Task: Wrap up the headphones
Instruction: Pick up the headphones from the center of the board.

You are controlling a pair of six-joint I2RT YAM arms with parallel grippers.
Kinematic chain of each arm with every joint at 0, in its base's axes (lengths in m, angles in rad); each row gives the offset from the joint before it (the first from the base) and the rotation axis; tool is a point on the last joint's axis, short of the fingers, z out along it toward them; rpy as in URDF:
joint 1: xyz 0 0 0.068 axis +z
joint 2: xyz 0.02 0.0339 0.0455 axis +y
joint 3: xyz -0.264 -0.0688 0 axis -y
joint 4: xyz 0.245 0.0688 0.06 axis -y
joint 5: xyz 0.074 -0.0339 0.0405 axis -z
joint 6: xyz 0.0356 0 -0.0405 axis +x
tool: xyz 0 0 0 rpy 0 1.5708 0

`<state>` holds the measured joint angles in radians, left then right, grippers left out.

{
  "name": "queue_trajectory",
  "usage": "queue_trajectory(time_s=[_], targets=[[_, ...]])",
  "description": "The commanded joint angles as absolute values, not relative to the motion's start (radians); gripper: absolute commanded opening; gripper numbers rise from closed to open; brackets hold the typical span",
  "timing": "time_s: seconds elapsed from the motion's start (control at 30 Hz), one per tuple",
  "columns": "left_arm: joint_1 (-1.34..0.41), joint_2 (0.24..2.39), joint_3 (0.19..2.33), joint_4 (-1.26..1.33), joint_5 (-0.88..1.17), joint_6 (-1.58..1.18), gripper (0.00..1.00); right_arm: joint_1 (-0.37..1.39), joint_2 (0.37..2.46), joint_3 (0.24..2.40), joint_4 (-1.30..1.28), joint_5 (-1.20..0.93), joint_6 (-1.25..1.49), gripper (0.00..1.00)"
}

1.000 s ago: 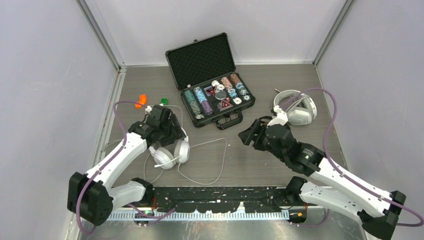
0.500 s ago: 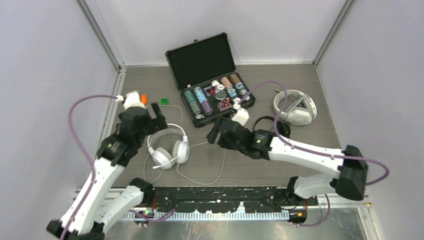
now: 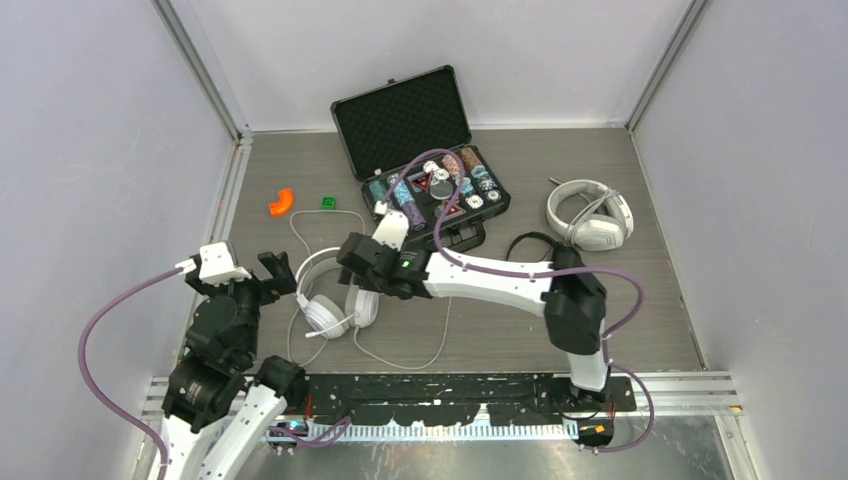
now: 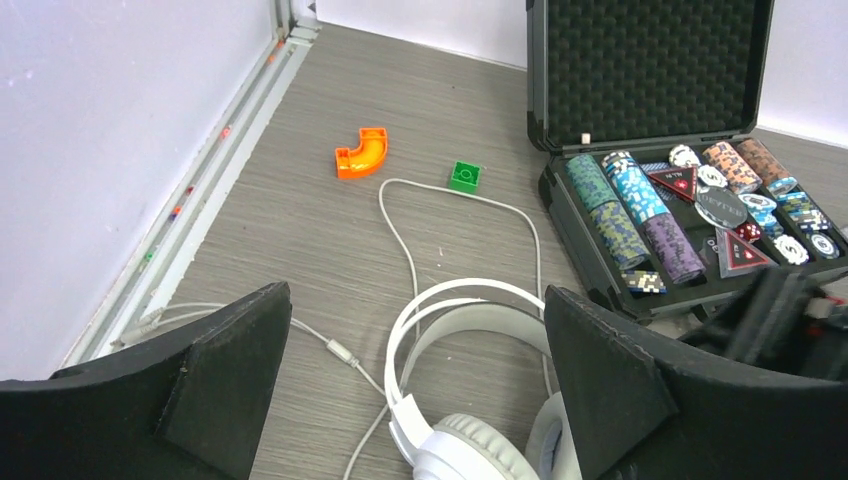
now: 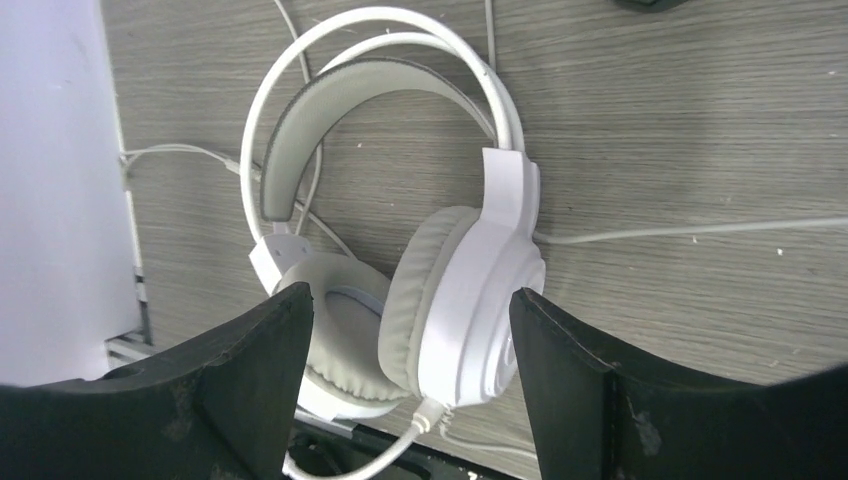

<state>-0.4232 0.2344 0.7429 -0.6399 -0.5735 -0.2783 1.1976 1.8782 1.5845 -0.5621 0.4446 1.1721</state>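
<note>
White round-cup headphones (image 3: 335, 297) lie on the table at near left, their cord (image 3: 425, 330) looping loosely to the right. My right gripper (image 3: 356, 272) hangs over them, open. In the right wrist view its fingers (image 5: 262, 370) stand on either side of the two ear cups (image 5: 470, 300) without touching. My left gripper (image 3: 274, 278) sits just left of the headband, open and holding nothing. The headband (image 4: 455, 300) lies ahead of it between its fingers (image 4: 235, 365). A bulky white-grey pair (image 3: 592, 215) rests at far right. A slim black pair (image 3: 525, 245) is partly hidden behind my right arm.
An open black case (image 3: 405, 115) of poker chips stands at the back centre. An orange curved piece (image 3: 281, 202) and a green block (image 3: 327, 202) lie at far left. Walls close in the left, back and right sides. The black rail (image 3: 440, 385) runs along the near edge.
My left gripper opened wider, rose from above the white headphones and moved left. My right arm swept left across the table to hover over them.
</note>
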Motion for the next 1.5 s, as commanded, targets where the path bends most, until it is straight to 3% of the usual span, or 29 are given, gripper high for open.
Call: queue_trajectory(time_s=[0.0, 0.23, 0.43, 0.67, 0.73, 1.07, 1.47], targets=[[-0.423, 0.215, 0.738, -0.552, -0.593, -0.207, 1.00, 1.226, 1.981, 1.740, -0.701, 0.519, 1.152, 0.77], [-0.423, 0.180, 0.740, -0.551, -0.601, -0.194, 1.00, 1.245, 2.120, 1.883, -0.828, 0.559, 1.125, 0.77], [-0.423, 0.161, 0.735, -0.551, -0.606, -0.190, 1.00, 1.246, 2.164, 1.896, -0.843, 0.557, 1.113, 0.70], [-0.423, 0.172, 0.736, -0.554, -0.607, -0.192, 1.00, 1.247, 2.116, 1.832, -0.770, 0.534, 1.085, 0.41], [-0.423, 0.177, 0.738, -0.559, -0.607, -0.203, 1.00, 1.246, 2.087, 1.806, -0.759, 0.545, 1.069, 0.35], [-0.424, 0.321, 0.843, -0.664, -0.464, -0.304, 1.00, 1.247, 1.833, 1.597, -0.639, 0.602, 0.909, 0.24], [-0.423, 0.708, 1.102, -0.944, -0.103, -0.275, 1.00, 1.246, 1.486, 1.317, -0.492, 0.599, 0.786, 0.20]])
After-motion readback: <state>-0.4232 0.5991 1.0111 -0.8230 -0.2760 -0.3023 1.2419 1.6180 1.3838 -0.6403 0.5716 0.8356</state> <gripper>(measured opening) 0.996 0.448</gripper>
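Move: The headphones' right ear cup lies almost straight below the right hand, about 8 cm down and 1 cm back. Their left ear cup is some 7 cm to the left of it and 2 cm nearer the base; the green block stands about 20 cm ahead and 7 cm left of the hand, the chip case about 22 cm ahead and 15 cm right. From the left hand that right ear cup is some 18 cm right, 2 cm back and 20 cm below. Right hand sinks 7 cm, pinches the right ear cup, lifts it 10 cm and rightward; left swings right. ##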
